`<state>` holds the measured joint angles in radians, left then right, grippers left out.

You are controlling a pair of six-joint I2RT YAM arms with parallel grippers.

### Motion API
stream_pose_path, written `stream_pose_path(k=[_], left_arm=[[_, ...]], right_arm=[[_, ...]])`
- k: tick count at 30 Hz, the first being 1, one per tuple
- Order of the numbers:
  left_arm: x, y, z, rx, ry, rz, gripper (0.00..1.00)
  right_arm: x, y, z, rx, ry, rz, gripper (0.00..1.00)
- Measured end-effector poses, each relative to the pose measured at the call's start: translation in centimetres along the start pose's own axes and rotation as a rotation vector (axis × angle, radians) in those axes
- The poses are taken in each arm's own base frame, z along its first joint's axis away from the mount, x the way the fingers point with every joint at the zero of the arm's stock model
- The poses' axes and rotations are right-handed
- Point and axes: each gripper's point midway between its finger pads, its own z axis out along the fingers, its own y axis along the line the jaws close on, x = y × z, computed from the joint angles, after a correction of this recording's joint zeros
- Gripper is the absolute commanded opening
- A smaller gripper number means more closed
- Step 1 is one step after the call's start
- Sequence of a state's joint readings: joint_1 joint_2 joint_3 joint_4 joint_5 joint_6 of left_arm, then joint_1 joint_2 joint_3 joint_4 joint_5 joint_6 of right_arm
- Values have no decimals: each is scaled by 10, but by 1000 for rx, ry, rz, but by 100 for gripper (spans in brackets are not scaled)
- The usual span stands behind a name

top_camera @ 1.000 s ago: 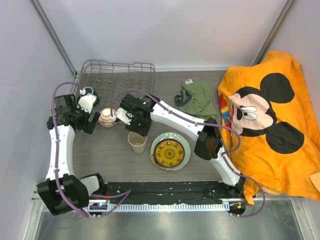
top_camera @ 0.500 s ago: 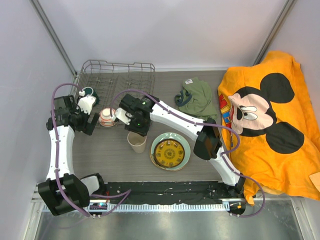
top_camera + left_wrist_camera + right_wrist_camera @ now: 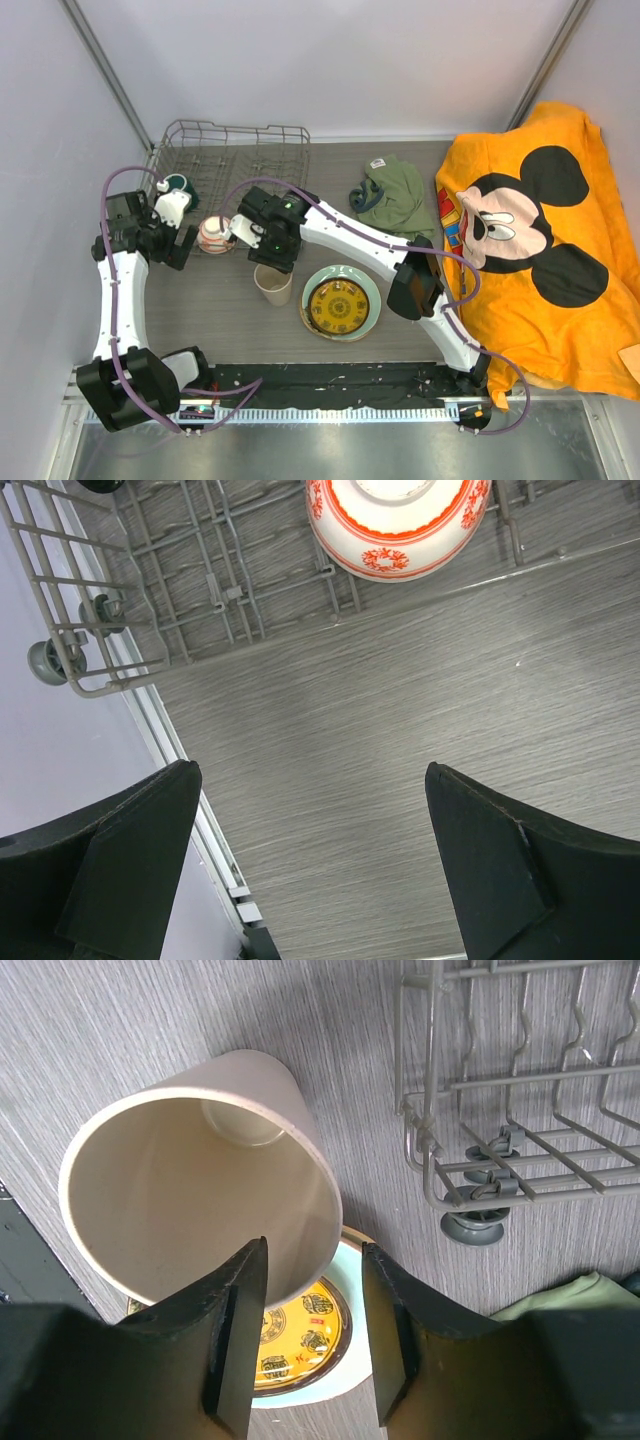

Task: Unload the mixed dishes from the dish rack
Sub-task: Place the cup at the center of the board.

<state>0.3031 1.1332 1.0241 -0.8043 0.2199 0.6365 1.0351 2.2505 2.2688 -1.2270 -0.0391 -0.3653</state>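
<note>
The grey wire dish rack (image 3: 232, 160) (image 3: 150, 600) (image 3: 520, 1080) stands at the back left. A dark green mug (image 3: 178, 183) sits inside it, and a red-and-white bowl (image 3: 213, 235) (image 3: 398, 525) rests at its front edge. The beige cup (image 3: 274, 285) (image 3: 180, 1190) stands upright on the table. My right gripper (image 3: 272, 262) (image 3: 312, 1255) straddles its rim; a gap shows between the outer finger and the cup wall. The yellow plate (image 3: 338, 305) (image 3: 300, 1345) lies on the pale green plate (image 3: 368, 285) (image 3: 345, 1380). My left gripper (image 3: 185, 243) (image 3: 310, 770) is open over bare table just short of the bowl.
An olive-green cloth (image 3: 390, 195) lies behind the plates. A large orange cartoon-mouse towel (image 3: 540, 240) covers the right side. The left wall runs close beside the left arm and the rack.
The right jaws have spread wider around the cup's rim. Both arms have barely moved, and the cup stays in place.
</note>
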Motion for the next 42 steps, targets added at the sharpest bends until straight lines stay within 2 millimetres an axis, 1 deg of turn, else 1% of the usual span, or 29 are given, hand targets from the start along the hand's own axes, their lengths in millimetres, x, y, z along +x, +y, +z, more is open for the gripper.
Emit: stream_pose_path(k=[7,10,13,20,22,26,29,30,31,32,37,39,40,42], left_arm=[[-3,-4,2,24,-14,-9,100],[-4,-7,4,41,-19,-25,100],[-6,-10,4,56,-28,-37,100],[-21,-9,1,67,-81,-67,100],[-26,-8,0,64,-100,-76,100],[-38,-2,0,58,-127,-111,100],[-49,6,4,57,-132,-141,100],[-53,9,6,57,-131,-153,100],[-56,12,8,57,-132,-165,100],[-59,15,11,55,-133,-175,100],[-73,34,29,37,-118,-251,100],[-78,43,39,25,-114,-281,100],[-81,49,44,13,-109,-298,100],[-85,56,53,0,-101,-317,100]], right_arm=[[0,-2,-1,12,1,2,53],[-1,-3,-7,20,-10,2,54],[-5,-5,-23,36,-41,2,55],[-18,-11,-76,100,-155,2,57],[-20,-14,-89,122,-182,4,60],[-21,-21,-109,166,-218,13,63],[-20,-28,-118,186,-238,31,64],[-18,-32,-120,192,-244,41,66],[-13,-37,-122,198,-243,58,70],[-10,-41,-123,204,-243,72,72],[19,-69,-124,238,-234,154,73],[32,-79,-123,257,-231,183,76],[40,-82,-123,265,-227,196,76],[48,-86,-123,275,-229,211,78]])
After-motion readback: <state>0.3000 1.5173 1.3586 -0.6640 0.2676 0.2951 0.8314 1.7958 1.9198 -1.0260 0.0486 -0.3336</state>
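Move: The left hand hangs open and empty; the green mug in the rack is about 14 cm ahead of it, 1 cm left and 9 cm down, with the bowl 7 cm ahead, 7 cm right and 10 cm down. The right fingers straddle the standing cup's rim, its middle some 3 cm back, 3 cm left and 5 cm down. From that hand, the stacked plates lie about 5 cm back and 12 cm right, 11 cm down. Straight up first, the right hand rises about 12 cm out of the cup, its already parted fingers spreading wider, then swings right and forward, away from the cup and past the plates' far side. The left hand, still wide open, rises slightly, then runs about 11 cm forward over the rack towards the green mug, turning counter-clockwise and lowering its left side. ##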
